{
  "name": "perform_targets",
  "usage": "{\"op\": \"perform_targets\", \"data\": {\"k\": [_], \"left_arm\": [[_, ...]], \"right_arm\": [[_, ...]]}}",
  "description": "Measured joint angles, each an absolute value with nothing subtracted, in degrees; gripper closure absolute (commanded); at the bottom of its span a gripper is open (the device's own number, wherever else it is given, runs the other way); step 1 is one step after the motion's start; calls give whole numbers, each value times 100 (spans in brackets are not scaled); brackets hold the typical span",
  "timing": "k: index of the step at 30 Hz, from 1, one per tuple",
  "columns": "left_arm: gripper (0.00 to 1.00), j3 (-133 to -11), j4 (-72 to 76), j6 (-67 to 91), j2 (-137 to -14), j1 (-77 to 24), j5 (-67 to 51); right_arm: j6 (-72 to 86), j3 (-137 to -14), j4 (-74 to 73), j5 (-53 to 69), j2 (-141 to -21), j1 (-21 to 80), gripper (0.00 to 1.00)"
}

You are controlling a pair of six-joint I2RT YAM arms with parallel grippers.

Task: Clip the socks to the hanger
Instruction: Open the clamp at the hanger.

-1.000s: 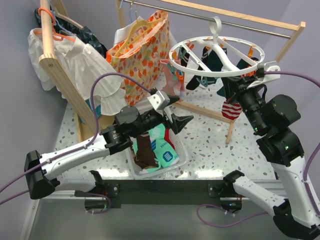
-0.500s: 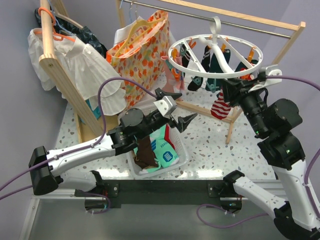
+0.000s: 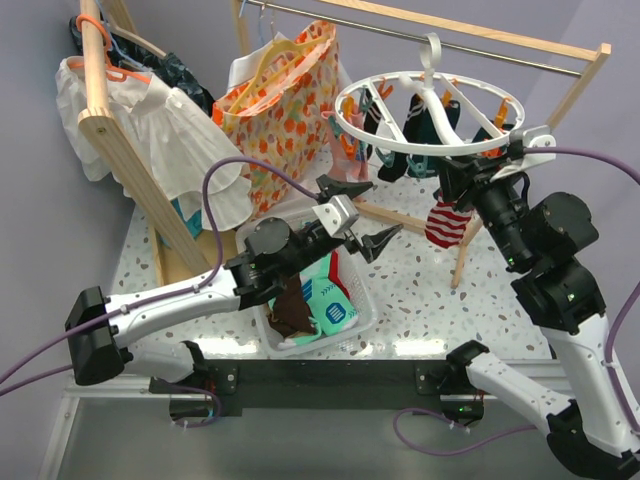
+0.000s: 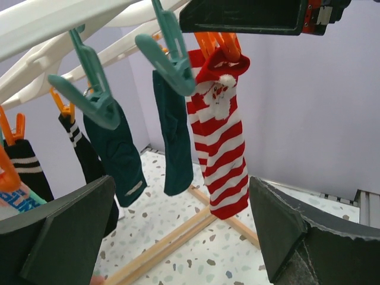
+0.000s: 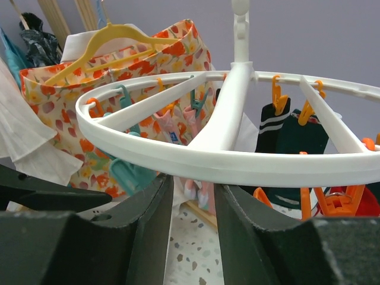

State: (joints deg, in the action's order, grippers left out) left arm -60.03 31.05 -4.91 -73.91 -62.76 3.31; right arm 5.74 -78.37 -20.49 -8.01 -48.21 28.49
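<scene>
The round white hanger hangs by its hook from the metal rail, with several dark socks clipped under it. A red-and-white striped sock dangles from an orange clip at the ring's near right side. My right gripper sits just under the ring's rim, open, with nothing between its fingers. My left gripper hovers wide open left of the striped sock, facing it. More socks lie in the basket.
A clear plastic basket stands at the table's near edge under the left arm. An orange-flowered bag and a white shirt hang at the back left. The rail frame's wooden foot crosses the table below the hanger.
My right gripper's jaws have parted and it has eased off the orange clip; the striped sock now hangs free, shifted slightly left. My left gripper has moved right and up toward the hanger.
</scene>
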Motion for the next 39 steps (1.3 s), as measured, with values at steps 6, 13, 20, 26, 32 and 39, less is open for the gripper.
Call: {"op": "perform_targets", "data": {"k": [6, 13, 20, 26, 32, 39], "left_arm": [[5, -6066, 3605, -622, -7723, -6276, 148], [17, -6569, 3883, -517, -8147, -6250, -416], [21, -6976, 3979, -10, -8403, -6010, -768], [22, -7286, 3966, 458, -8726, -5819, -847], [30, -7452, 3955, 755, -8971, -5719, -856], [38, -7638, 3957, 939, -9142, -5664, -884]], "right_arm": [[530, -7837, -2049, -805, -4829, 2849, 62], [467, -7824, -2051, -840, -4764, 2849, 61], [403, -7754, -2049, -843, -4622, 2849, 61], [386, -7719, -2049, -832, -4598, 2849, 61], [381, -7636, -2051, -794, -4574, 2849, 61], [381, -7570, -2045, -760, -4558, 2849, 61]]}}
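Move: The free green clamp on the near rim of the hanger lies about 5 cm ahead of the left gripper, 7 cm to its right and 5 cm higher. A second green clamp sits some 8 cm ahead, 2 cm right and 5 cm up. The hanging striped sock is roughly 6 cm ahead and 15 cm right, its middle about 4 cm lower. From the right gripper, the free clamp is about 5 cm left, 1 cm ahead and level. Bring the left gripper right and up towards the free green clamp, then forward and on to the right under the rim, about 6 cm right in all and 4 cm each forward and up. Turn the wrist some 10 degrees clockwise, rolling its left side down, and narrow the wide-open fingers by about a third so they stand either side of the clamp's handles. ##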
